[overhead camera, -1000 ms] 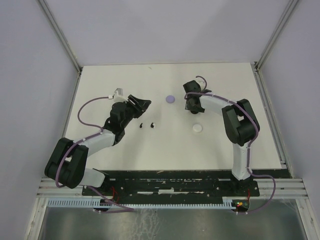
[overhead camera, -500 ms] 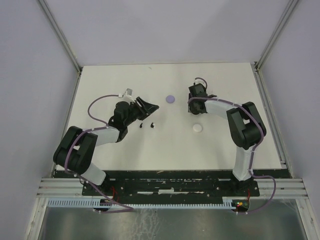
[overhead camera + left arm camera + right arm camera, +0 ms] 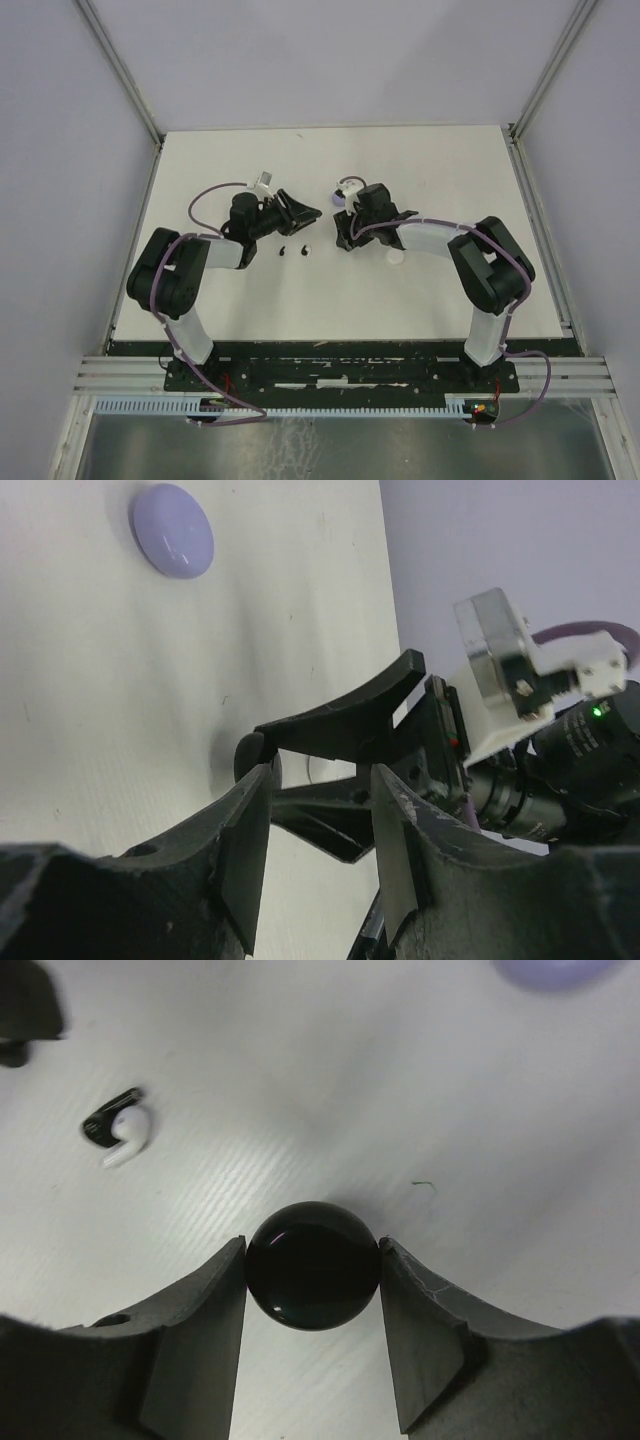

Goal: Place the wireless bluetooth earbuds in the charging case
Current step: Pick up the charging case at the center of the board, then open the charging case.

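Observation:
In the right wrist view my right gripper [image 3: 312, 1251] is shut on a glossy black round charging case [image 3: 312, 1265], held just above the table. A white earbud [image 3: 128, 1138] lies to its upper left beside a small black piece [image 3: 100, 1125]. From above, a black earbud [image 3: 285, 250] and the white earbud [image 3: 305, 248] lie between the two arms, with my right gripper [image 3: 345, 240] just right of them. My left gripper [image 3: 305, 215] hovers above and behind the earbuds. Its jaws [image 3: 322, 775] stand open with nothing between them, facing the right gripper.
A lilac disc [image 3: 339, 199] lies behind the right gripper, also clear in the left wrist view as the lilac disc [image 3: 172, 530]. A white disc [image 3: 395, 257] peeks out under the right forearm. Side walls [image 3: 120, 190] border the white table.
My right gripper has swung left and nearer, from beside the lilac disc to just right of the earbuds. The left gripper has shifted a little right and back.

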`<state>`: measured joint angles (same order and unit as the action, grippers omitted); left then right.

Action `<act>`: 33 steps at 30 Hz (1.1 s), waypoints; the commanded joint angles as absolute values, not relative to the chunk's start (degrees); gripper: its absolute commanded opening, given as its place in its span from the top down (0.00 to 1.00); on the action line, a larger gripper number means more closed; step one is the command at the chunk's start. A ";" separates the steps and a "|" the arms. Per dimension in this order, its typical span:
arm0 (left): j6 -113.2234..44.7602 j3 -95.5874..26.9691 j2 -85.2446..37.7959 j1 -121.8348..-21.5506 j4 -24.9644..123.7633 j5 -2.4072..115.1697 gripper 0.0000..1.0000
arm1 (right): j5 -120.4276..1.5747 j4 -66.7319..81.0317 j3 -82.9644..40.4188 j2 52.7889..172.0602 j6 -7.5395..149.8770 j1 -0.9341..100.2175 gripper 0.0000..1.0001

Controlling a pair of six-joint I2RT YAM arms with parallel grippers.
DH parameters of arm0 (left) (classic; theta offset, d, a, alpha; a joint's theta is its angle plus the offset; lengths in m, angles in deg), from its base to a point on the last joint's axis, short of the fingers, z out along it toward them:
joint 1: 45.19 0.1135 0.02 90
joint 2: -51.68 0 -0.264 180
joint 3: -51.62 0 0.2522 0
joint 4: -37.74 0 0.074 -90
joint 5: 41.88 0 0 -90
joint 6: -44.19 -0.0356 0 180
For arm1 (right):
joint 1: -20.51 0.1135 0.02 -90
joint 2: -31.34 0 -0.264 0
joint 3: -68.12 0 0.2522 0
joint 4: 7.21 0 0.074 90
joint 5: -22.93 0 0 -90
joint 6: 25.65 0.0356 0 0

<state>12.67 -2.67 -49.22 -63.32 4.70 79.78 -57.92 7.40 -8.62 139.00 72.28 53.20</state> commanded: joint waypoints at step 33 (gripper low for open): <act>10.24 -7.30 -52.88 -66.17 11.19 90.94 0.50 | -43.16 13.32 -12.74 129.08 48.47 55.90 0.69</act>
<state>12.19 -7.59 -53.90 -65.68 13.70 88.37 -44.57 13.56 -9.45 130.15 49.63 55.65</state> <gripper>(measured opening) 0.504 0.585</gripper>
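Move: My right hand already grips the black charging case. From it, my left hand's open fingertips are about 7 cm left and 8 cm up, roughly 1 cm farther out. The purple case lies some 12 cm ahead of my right hand and 2 cm left, and the nearer earbud 9 cm left, 1 cm back. For my left hand, the black case is about 7 cm right, 1 cm back and 8 cm below. I bring the black case up to my left hand: my right hand keeps its grip, rises about 6 cm while drawing back and left some 3 cm each, and swings nearly 30 degrees counter-clockwise with its fingers tipping up. My left hand, fingers staying half open, comes some 5 cm right, down and back towards the case, turning about 10 degrees clockwise and tipping down. ##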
